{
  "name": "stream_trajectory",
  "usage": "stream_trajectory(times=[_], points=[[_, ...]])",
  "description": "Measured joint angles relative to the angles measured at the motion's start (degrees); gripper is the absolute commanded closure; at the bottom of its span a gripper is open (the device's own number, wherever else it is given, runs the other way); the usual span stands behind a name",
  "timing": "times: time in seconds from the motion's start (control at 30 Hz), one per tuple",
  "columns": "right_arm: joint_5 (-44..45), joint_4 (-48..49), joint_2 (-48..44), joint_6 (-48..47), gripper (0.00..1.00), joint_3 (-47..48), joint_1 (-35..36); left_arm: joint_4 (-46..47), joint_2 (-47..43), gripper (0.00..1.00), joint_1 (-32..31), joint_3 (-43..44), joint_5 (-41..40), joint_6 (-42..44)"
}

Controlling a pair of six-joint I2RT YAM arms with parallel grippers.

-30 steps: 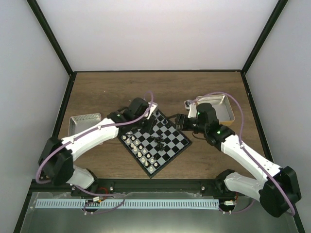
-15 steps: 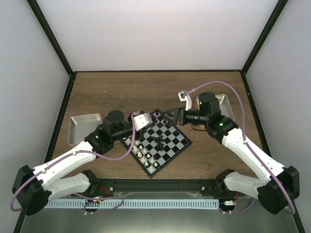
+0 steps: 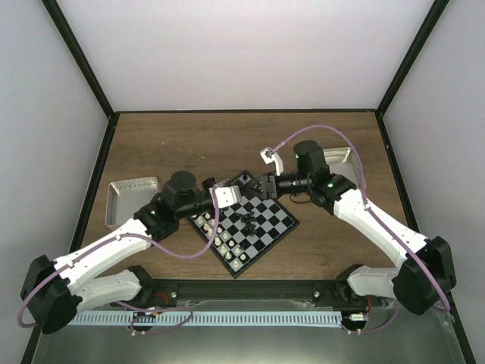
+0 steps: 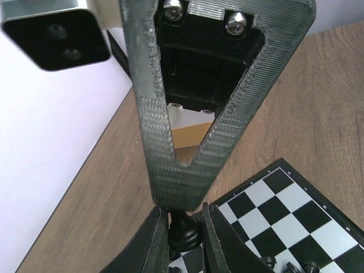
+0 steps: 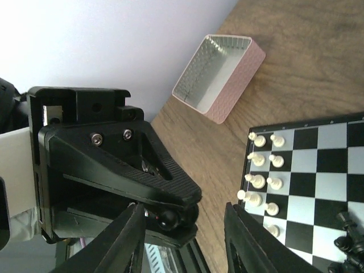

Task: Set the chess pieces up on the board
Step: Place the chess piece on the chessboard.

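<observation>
The board [image 3: 274, 218] lies diamond-wise in front of both arms. A double row of white chess pieces [image 3: 220, 236] lines its lower-left edge, and a few black pieces [image 3: 248, 220] stand near its middle. My left gripper [image 3: 242, 192] hovers at the board's top corner, shut on a black chess piece [image 4: 183, 230]. My right gripper [image 3: 258, 186] faces it tip to tip. In the right wrist view the right gripper [image 5: 186, 242] is open, with that black piece [image 5: 169, 216] and the left fingertips between its fingers, closer to the left one.
A pink-rimmed metal tray [image 3: 127, 194] sits left of the board and shows again as the tray [image 5: 219, 77] in the right wrist view. A second tray [image 3: 345, 161] lies behind the right arm. Bare wood surrounds the board; enclosure walls rise on three sides.
The left arm swung its elbow outward and drew its gripper to the board's top corner, piece still held. The right gripper moved left to meet it, and its jaws have narrowed.
</observation>
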Motion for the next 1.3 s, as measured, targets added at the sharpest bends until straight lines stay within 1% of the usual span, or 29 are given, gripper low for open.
stream_trajectory(times=[0.17, 0.37, 0.4, 0.47, 0.5, 0.57, 0.6, 0.67, 0.73, 0.8, 0.87, 0.9, 1.03, 1.07, 1.1, 1.17, 1.23, 1.3], points=[[0.33, -0.5, 1.11, -0.66, 0.76, 0.02, 1.14, -2.82, 1.55, 0.96, -0.04, 1.14, 0.39, 2.08], [1.25, -0.72, 1.95, -0.48, 0.97, 0.15, 1.38, -4.68, 1.84, 0.96, -0.02, 1.49, 0.07, 3.23], [1.38, -0.9, 2.03, -0.63, 0.99, 0.17, 1.38, -5.03, 1.9, 0.96, 0.0, 1.49, -0.11, 3.34], [1.62, -1.25, 2.23, -0.24, 0.99, 0.15, 1.38, -5.31, 2.08, 0.95, -0.02, 1.49, -0.37, 3.37], [1.75, -1.29, 2.29, -0.24, 0.99, 0.15, 1.38, -5.38, 2.19, 0.93, -0.02, 1.53, -0.48, 3.37], [1.84, -1.25, 2.29, -0.26, 0.99, 0.15, 1.38, -5.42, 2.23, 0.83, -0.02, 1.62, -0.63, 3.37], [1.92, -1.16, 2.29, -0.24, 0.99, 0.15, 1.38, -5.42, 2.23, 0.76, -0.02, 1.66, -0.72, 3.34], [2.25, -0.85, 2.29, -0.07, 0.99, 0.15, 1.4, -5.38, 2.23, 0.6, -0.02, 1.68, -1.07, 2.97], [2.89, -0.5, 2.25, 0.17, 0.99, 0.15, 1.44, -5.29, 2.23, 0.49, -0.04, 1.68, -1.68, 2.32], [4.5, -0.13, 2.14, 0.39, 0.99, 0.15, 1.55, -4.96, 2.23, 0.43, -0.09, 1.68, -2.93, 1.27], [7.17, 0.04, 2.03, 0.39, 0.99, 0.15, 1.66, -4.59, 2.1, 0.39, -0.09, 1.68, -4.66, 0.04], [8.92, 0.02, 2.03, 0.37, 0.99, 0.15, 1.7, -4.5, 2.03, 0.36, -0.09, 1.68, -5.25, -0.42], [18.25, -0.07, 2.51, -0.31, 0.99, 0.13, 2.43, -4.5, 0.33, 0.25, -0.17, 1.68, -10.45, -5.22], [21.31, -0.09, 2.97, -0.57, 0.99, 0.13, 2.99, -4.52, -0.42, 0.19, -0.2, 1.68, -12.09, -6.84], [24.2, -0.13, 3.65, -0.79, 0.99, 0.13, 3.63, -4.5, -1.25, 0.16, -0.17, 1.68, -13.7, -8.5], [29.83, -0.26, 5.42, -1.25, 0.99, 0.13, 4.96, -4.74, -3.43, 0.13, -0.2, 1.75, -18.4, -14.71], [34.58, -0.24, 7.39, -1.62, 0.99, 0.09, 6.05, -7.13, -4.96, 0.01, -0.17, 3.1, -23.67, -21.84], [38.95, -0.11, 9.35, -1.92, 0.99, -0.09, 7.08, -10.62, -5.35, 0.0, -0.13, 5.95, -27.41, -28.0]])
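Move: The black chess piece, held by the left hand, is barely 1 cm to the left of the right hand point, between its half-open fingers; seen from the left hand, those fingers are about 1 cm to the right. From the right hand, the loose black pieces lie 2 cm back, 1 cm right and some 24 cm below; the black piece in the far corner is 13 cm ahead, neither left nor right, at that same depth. The black piece changes hands in the air: both hands sink about 2 cm while the right fingers close and pinch it, then the left fingers open and let go. The left backs off leftward, also up and forward, swinging counter-clockwise. Still gripping the piece, the right heads down and forward, about 7 cm each way, towards the set-up black pieces, its fingers turning downward and clockwise. ##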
